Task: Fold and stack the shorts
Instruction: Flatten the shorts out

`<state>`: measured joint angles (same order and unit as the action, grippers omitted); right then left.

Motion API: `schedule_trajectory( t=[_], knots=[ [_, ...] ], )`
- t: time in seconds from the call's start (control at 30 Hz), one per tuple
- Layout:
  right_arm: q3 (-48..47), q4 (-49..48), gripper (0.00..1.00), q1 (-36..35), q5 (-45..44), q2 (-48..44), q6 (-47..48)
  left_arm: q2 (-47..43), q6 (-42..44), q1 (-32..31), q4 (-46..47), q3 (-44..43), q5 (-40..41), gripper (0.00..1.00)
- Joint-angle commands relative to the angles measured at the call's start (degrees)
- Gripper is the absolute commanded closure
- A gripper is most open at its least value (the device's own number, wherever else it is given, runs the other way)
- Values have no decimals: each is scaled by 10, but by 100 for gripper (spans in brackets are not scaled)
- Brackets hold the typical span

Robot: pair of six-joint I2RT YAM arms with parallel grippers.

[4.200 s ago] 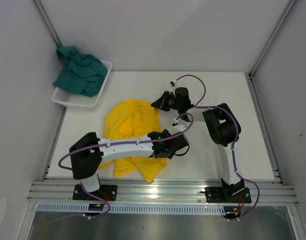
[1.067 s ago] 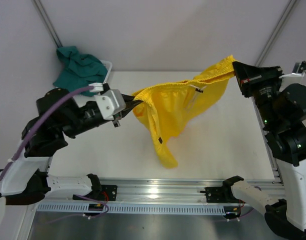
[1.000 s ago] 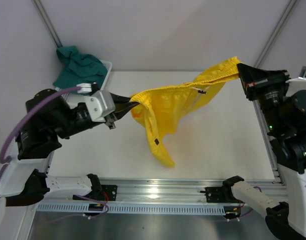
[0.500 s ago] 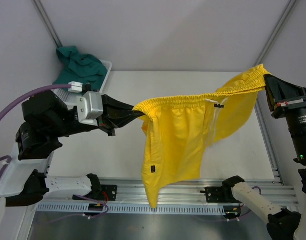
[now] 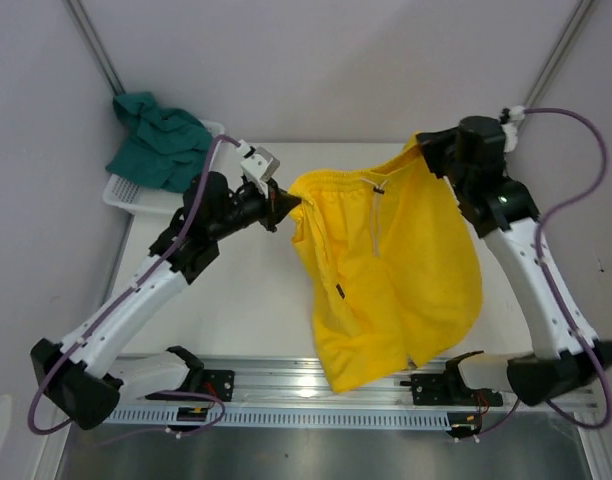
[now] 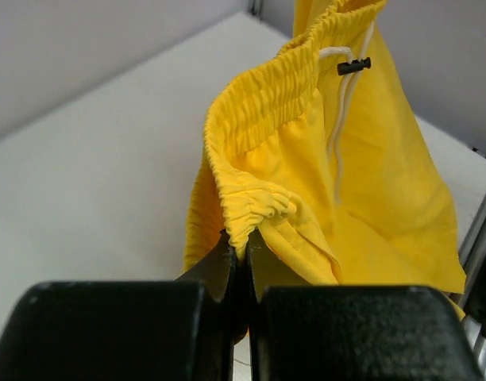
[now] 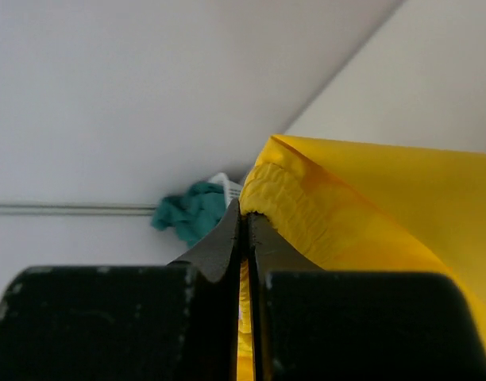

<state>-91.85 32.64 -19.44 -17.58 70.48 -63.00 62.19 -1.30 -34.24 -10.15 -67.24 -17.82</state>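
The yellow shorts hang spread between both arms, waistband up, legs draping past the table's near edge. My left gripper is shut on the left end of the elastic waistband, pinching the gathered fabric at its fingertips. My right gripper is shut on the right end of the waistband. The pale drawstring dangles from the front with its black toggle. The teal-green shorts lie bunched in the basket at the back left, also visible small as teal cloth in the right wrist view.
A white mesh basket sits at the table's back left corner. Aluminium rails run along the near edge, with the arm bases bolted there. Grey enclosure walls stand on the left, the back and the right.
Both arms have come down and inward, bringing the spread yellow shorts lower. The right gripper moved from the far right toward the back centre; the shorts now drape over the near edge.
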Motion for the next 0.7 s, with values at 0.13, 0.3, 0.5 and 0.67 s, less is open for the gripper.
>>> schedule_trajectory(
  t=[0.13, 0.3, 0.5, 0.67],
  knots=[
    [-48, -217, 100, 11, 49, 251, -36, 93, -151, 138, 260, 112, -3, 100],
    [-553, -169, 25, 14, 156, 651, -5, 261, -241, 256, 329, 66, -75, 90],
    [-578, -206, 1, 27, 169, 696, 47, 297, -215, 274, 129, -47, 149, 1],
    [-293, -316, 0, 41, 161, 536, 126, 232, -206, 260, 87, -30, 249, 1]
  ],
)
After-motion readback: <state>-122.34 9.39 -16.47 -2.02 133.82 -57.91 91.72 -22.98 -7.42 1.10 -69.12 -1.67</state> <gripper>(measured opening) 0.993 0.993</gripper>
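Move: Each hand holds a corner of the shorts' waistband, with the body of the shorts some 10 cm back, 15 cm right and 15 cm below the left hand. From the left hand, the far table spot is about 25 cm ahead, 10 cm left and 35 cm down; the white basket is roughly 25 cm ahead, 32 cm left and 31 cm down. From the right hand, the far table edge is some 30 cm ahead, 14 cm left and 42 cm down. Both hands swing the waistband forward, down and left, roughly 30 cm, then open wide and let go. ##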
